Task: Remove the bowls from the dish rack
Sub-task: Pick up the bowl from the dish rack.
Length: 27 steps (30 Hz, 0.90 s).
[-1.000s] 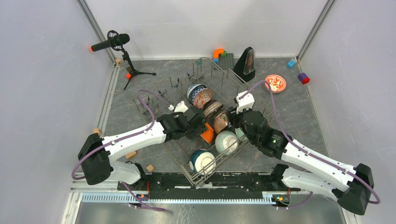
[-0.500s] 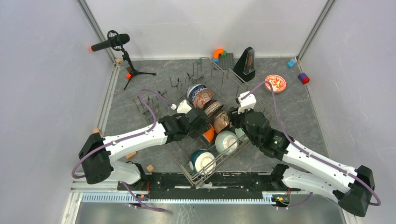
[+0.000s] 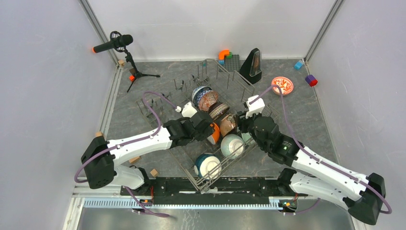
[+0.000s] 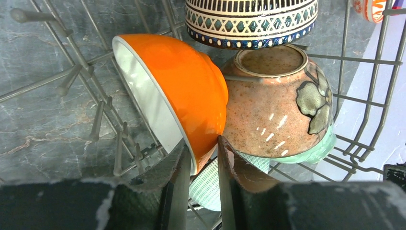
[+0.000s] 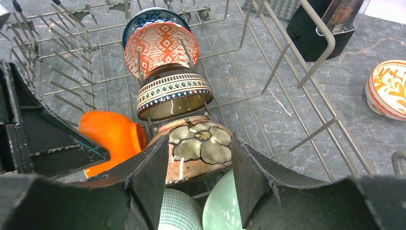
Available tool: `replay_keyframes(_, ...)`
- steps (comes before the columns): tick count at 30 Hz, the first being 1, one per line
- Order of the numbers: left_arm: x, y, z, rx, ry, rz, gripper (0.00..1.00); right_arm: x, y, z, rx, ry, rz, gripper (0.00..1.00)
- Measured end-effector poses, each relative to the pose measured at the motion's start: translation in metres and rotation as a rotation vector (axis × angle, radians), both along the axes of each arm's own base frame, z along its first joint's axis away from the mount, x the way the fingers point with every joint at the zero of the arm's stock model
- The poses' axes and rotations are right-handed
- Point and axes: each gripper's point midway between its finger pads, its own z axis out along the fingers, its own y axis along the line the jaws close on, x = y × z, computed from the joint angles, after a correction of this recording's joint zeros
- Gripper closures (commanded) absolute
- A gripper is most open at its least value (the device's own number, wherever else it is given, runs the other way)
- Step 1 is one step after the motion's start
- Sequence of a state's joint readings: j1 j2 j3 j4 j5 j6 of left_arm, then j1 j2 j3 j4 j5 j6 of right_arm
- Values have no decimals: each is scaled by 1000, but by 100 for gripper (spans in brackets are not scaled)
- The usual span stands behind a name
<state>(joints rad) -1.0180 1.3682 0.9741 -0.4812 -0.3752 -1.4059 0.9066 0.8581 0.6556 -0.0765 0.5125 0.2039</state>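
Observation:
The dish rack [image 3: 158, 102] holds a row of bowls: blue-white [image 3: 198, 92], red-lattice [image 3: 208, 101], striped [image 3: 219, 111], tan floral [image 3: 227, 124], orange [image 3: 214, 134], white ribbed [image 3: 232, 145] and teal with a white base [image 3: 208, 166]. A red-floral bowl [image 3: 282, 86] sits on the table at the far right. My left gripper [image 4: 202, 163] is closing on the orange bowl [image 4: 191, 91], one finger inside its rim and one outside. My right gripper [image 5: 200, 158] stands open just short of the tan bowl [image 5: 201, 143], not touching it. A mint green bowl [image 5: 222, 211] lies below it.
A microphone on a tripod [image 3: 117, 43] stands at the far left. A black metronome [image 3: 252, 66] and coloured blocks [image 3: 225, 54] are behind the rack, with more blocks [image 3: 311, 80] at the far right. Small wooden blocks [image 3: 134, 159] lie near the left arm. Upright tines [image 4: 98, 124] surround the orange bowl.
My left gripper's jaws are closing onto the orange bowl's rim after a small move toward it. The right gripper has edged slightly to the right, still open.

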Motion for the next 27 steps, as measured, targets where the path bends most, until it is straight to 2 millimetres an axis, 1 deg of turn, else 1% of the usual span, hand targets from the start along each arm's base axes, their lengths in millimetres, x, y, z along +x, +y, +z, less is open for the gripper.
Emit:
replay_keyframes(3, 2, -3, 0, -12, -22, -10, 97, -1, 0, 4, 14, -8, 6, 44)
replay_keyframes(10, 5, -4, 2, -49, -79, -35, 98, -8, 0, 10, 41, -23, 45, 41)
replay_keyframes(15, 1, 1, 12, -68, -126, -67, 98, -13, 3, 20, 72, -42, 82, 36)
replay_keyframes(18, 0, 5, 27, -88, -172, -88, 98, -16, 6, 22, 83, -44, 107, 29)
replay_keyframes(22, -4, 13, 52, -127, -246, -116, 98, -21, 10, 25, 96, -45, 142, 22)
replay_keyframes(26, -9, 24, 83, -168, -342, -146, 98, -26, 16, 32, 115, -48, 185, 20)
replay_keyframes(27, -10, 27, 91, -173, -366, -151, 98, -26, 17, 36, 123, -52, 194, 20)
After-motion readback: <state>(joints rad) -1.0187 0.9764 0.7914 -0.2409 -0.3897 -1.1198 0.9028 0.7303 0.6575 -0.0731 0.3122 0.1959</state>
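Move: My left hand already has the near rim of the orange bowl between its fingers; that bowl's middle lies about 2 cm ahead, 1 cm left and 5 cm below. The flower bowl is roughly 8 cm right and 3 cm ahead, the dark patterned bowl some 9 cm ahead and 4 cm right, the pale green bowl about 9 cm right and 6 cm back, all about 6 cm down. From my right hand the orange bowl is around 11 cm left, 4 cm back and 11 cm below. My left hand works the pinched rim barely half a centimetre forward and right, then climbs faster and faster, about 9 cm up and 3 cm left, fingertips tipping up some 20 degrees; its fingers come off the orange bowl's rim and shut on nothing. My empty right hand rises about 4 cm and draws back 3, edging left, turning counter-clockwise and opening wider. ##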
